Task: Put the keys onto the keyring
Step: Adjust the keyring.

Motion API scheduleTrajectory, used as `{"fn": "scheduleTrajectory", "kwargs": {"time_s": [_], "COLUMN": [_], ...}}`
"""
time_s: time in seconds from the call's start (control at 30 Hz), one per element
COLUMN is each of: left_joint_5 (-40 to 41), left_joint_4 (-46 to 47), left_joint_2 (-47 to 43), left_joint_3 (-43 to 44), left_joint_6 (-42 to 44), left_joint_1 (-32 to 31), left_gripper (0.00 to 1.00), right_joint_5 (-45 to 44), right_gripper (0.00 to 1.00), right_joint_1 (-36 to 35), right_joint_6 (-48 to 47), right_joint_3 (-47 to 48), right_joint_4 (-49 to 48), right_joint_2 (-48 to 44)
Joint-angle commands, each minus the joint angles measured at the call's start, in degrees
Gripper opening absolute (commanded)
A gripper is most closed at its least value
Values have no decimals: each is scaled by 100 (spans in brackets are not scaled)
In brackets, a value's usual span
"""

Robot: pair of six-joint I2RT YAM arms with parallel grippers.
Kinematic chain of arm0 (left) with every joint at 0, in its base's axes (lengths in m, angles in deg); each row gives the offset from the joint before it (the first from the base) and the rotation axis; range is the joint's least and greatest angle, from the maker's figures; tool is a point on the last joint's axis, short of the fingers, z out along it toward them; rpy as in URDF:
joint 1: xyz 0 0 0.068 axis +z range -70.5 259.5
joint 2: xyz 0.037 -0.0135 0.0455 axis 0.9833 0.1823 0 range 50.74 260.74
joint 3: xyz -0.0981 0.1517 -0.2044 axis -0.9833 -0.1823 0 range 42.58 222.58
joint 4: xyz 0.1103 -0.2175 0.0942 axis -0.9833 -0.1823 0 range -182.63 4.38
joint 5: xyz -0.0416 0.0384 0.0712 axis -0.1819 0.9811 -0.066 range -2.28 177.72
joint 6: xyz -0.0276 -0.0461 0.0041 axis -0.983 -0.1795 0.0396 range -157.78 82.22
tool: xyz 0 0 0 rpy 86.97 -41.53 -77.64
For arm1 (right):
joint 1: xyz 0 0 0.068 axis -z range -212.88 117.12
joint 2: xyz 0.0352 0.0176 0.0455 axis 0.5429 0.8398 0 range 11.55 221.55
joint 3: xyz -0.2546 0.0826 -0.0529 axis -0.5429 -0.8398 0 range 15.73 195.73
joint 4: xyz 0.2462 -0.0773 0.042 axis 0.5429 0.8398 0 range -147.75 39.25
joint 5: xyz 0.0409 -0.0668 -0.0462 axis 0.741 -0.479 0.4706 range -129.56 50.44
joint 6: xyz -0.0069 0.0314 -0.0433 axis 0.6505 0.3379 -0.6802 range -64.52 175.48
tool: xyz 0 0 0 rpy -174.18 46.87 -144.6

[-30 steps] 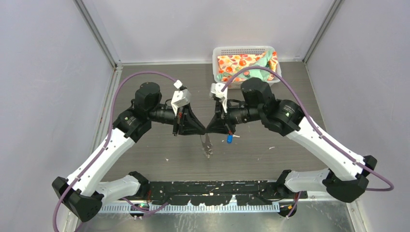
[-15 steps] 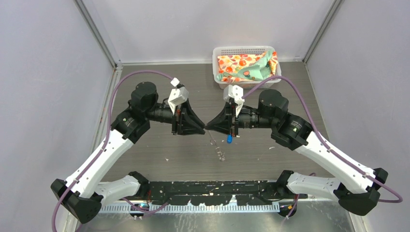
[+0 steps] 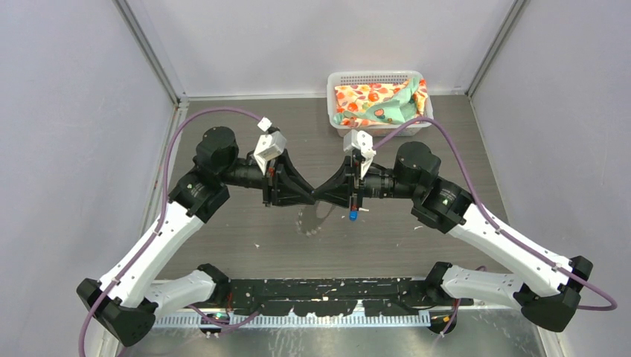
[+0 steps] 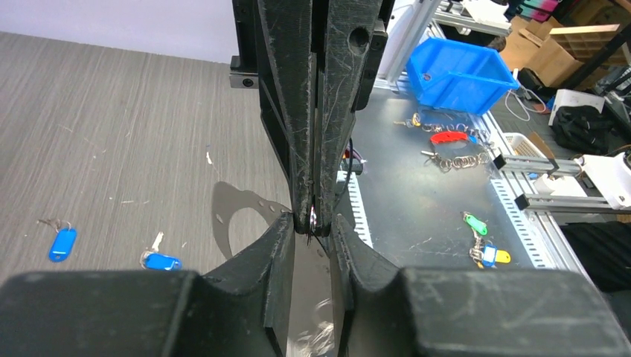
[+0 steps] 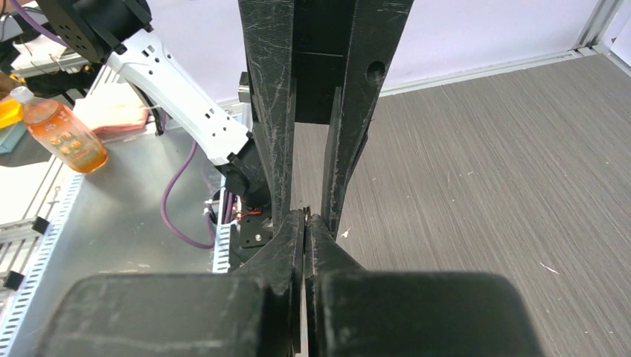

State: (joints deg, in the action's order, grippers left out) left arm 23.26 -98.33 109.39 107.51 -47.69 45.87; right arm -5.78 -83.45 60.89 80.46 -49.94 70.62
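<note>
My two grippers meet tip to tip above the middle of the table. The right gripper is shut on the keyring, a thin grey loop hanging under the tips; in the left wrist view the keyring spreads to the left. My left gripper stands slightly open, its fingers either side of the right fingertips. A blue key lies on the table below the right gripper. The left wrist view shows two keys, one key near and another key further left.
A white basket holding patterned cloth stands at the back right. Beyond the table's near edge, a metal bench carries a blue bin, loose key bunches and an orange bottle.
The right arm swung outward while its tip stayed at the centre. The keyring swung from the lower right to below the tips. The left jaws parted around the right fingertips.
</note>
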Motion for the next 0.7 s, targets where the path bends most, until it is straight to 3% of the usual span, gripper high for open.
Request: {"fn": "scheduleTrajectory", "kwargs": {"time_s": [0.0,0.33,0.5,0.67], "left_joint_5": [-119,-361,-717,-901], "left_joint_4": [-47,-36,-308,-340], "left_joint_2": [-193,-231,-147,-42], "left_joint_3": [-79,39,308,354], "left_joint_6": [105,-295,-371,-253], "left_joint_1": [-8,111,391,696], "left_gripper": [24,40,62,60], "right_joint_5": [-69,1,164,208], "right_gripper": [1,1,1,1], "right_joint_1": [-23,-23,-20,-23], "right_joint_6": [173,265,259,233], "right_joint_3": [-91,-322,-284,-268], "right_joint_4": [-754,-967,-827,-650], "right_joint_2": [-258,-480,-478,-454]}}
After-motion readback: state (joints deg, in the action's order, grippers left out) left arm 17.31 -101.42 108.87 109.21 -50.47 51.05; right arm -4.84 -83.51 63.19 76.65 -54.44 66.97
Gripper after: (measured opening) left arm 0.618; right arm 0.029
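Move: The keyring hangs edge-up from the right fingertips, its middle roughly 7 cm below the left hand and about 1 cm ahead and 1 cm right of it; from the right hand it is about 7 cm straight below. On the table some 36 cm below the left hand, the nearer blue-tagged key lies about 15 cm ahead and 11 right, the farther blue tag 28 ahead and 14 right. From the right hand the nearer one is about 14 ahead, 11 right. The keyring's edge stays pinched in the shut right fingers, which ease back and a little right and up, about 1.5 cm. Around those fingertips the left gripper, already slightly parted, spreads to well over half open, then withdraws to the left by about 2 cm, rising a little at the end and clearing the keyring. ##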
